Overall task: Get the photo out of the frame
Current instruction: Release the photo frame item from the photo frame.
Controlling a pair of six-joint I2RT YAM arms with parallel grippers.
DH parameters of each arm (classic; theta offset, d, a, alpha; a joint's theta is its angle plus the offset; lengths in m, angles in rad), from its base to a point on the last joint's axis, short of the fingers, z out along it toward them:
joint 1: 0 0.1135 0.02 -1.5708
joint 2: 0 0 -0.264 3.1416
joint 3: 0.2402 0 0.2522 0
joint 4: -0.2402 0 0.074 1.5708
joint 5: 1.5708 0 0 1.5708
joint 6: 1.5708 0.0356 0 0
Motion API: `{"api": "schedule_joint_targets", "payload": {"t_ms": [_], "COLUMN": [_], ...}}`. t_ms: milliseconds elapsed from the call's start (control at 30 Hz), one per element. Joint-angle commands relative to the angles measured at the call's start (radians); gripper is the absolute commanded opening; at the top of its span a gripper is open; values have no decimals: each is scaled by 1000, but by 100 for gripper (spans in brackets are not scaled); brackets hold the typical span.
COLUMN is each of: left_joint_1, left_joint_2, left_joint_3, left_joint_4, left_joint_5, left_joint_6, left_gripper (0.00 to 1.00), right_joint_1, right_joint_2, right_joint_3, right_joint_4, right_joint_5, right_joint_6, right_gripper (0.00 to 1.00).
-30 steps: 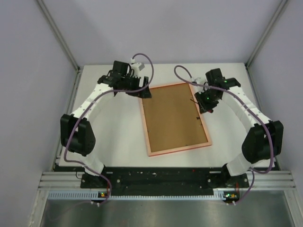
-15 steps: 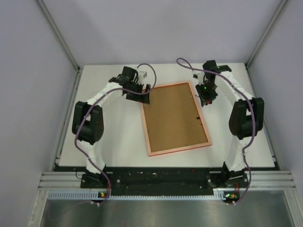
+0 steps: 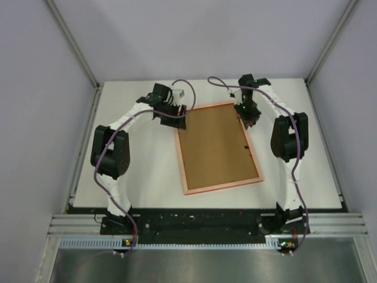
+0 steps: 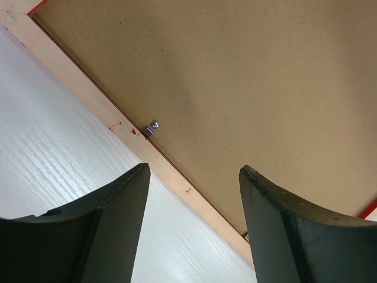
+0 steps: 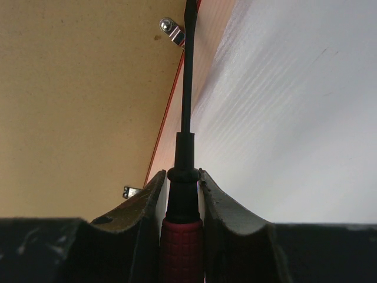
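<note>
The frame (image 3: 218, 147) lies face down on the white table, its brown back up inside a pale reddish rim. The photo is hidden under that back. My left gripper (image 3: 178, 120) hovers at the frame's far left corner; in the left wrist view the open jaws (image 4: 194, 168) straddle the rim (image 4: 88, 97) near a small metal tab (image 4: 152, 128), holding nothing. My right gripper (image 3: 248, 118) sits at the frame's far right edge, shut (image 5: 182, 174) on a red-handled screwdriver (image 5: 185, 106). Its black shaft points toward a metal tab (image 5: 171, 26) on the rim.
Another small tab (image 5: 131, 191) sits on the frame's edge, closer to the right jaws. White tabletop (image 3: 135, 171) surrounds the frame. Grey walls with metal rails close in the table on the left, right and back. The arm bases stand at the near edge.
The right arm has drawn in and carried the screwdriver up the frame's right edge toward its far corner. The left arm folded in earlier, and its jaws have narrowed somewhat.
</note>
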Motion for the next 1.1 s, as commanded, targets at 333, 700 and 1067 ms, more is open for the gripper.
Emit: {"api": "schedule_joint_targets", "payload": {"t_ms": [333,700,1067], "left_joint_1": [-7,-12,-10], "left_joint_2": [79,100,67], "left_joint_3": [-12,-18,-38], "left_joint_4": [29,15,-14], "left_joint_5": [-3,-42,-75], "left_joint_6": [-20,-34,-25], "left_gripper": [25,11,9], "right_joint_1": [86,157,158], "right_joint_2": [-95,-81,-90], "right_joint_3": [-63,-61,-23], "right_joint_4": [-9,-34,31], "right_joint_5": [269,394,475], "right_joint_6": [-170,-306,-322], "right_gripper": [0,0,0]}}
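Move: The left hand, open, is over the frame's left rail: the stretch its tips will meet is about 1 cm back, 1 cm to its left and 6 cm down. The far-left clip lies about 3 cm ahead, the far-left corner some 11 cm ahead and 2 cm left. The right hand already holds the screwdriver. The far-right clip is roughly 4 cm ahead of this hand, 4 cm left and 5 cm lower; the dark bracket is some 6 cm back and 1 cm left. The left fingertips come down onto the inner edge of the left rail, just nearer than the far-left clip, sinking about 5 cm as the fingers shut fully. The right hand keeps its grip on the screwdriver, its tip by the far-right clip, and tilts some 30 degrees so the fingers swing to the right, also turning about 20 degrees counter-clockwise while easing right and up. ##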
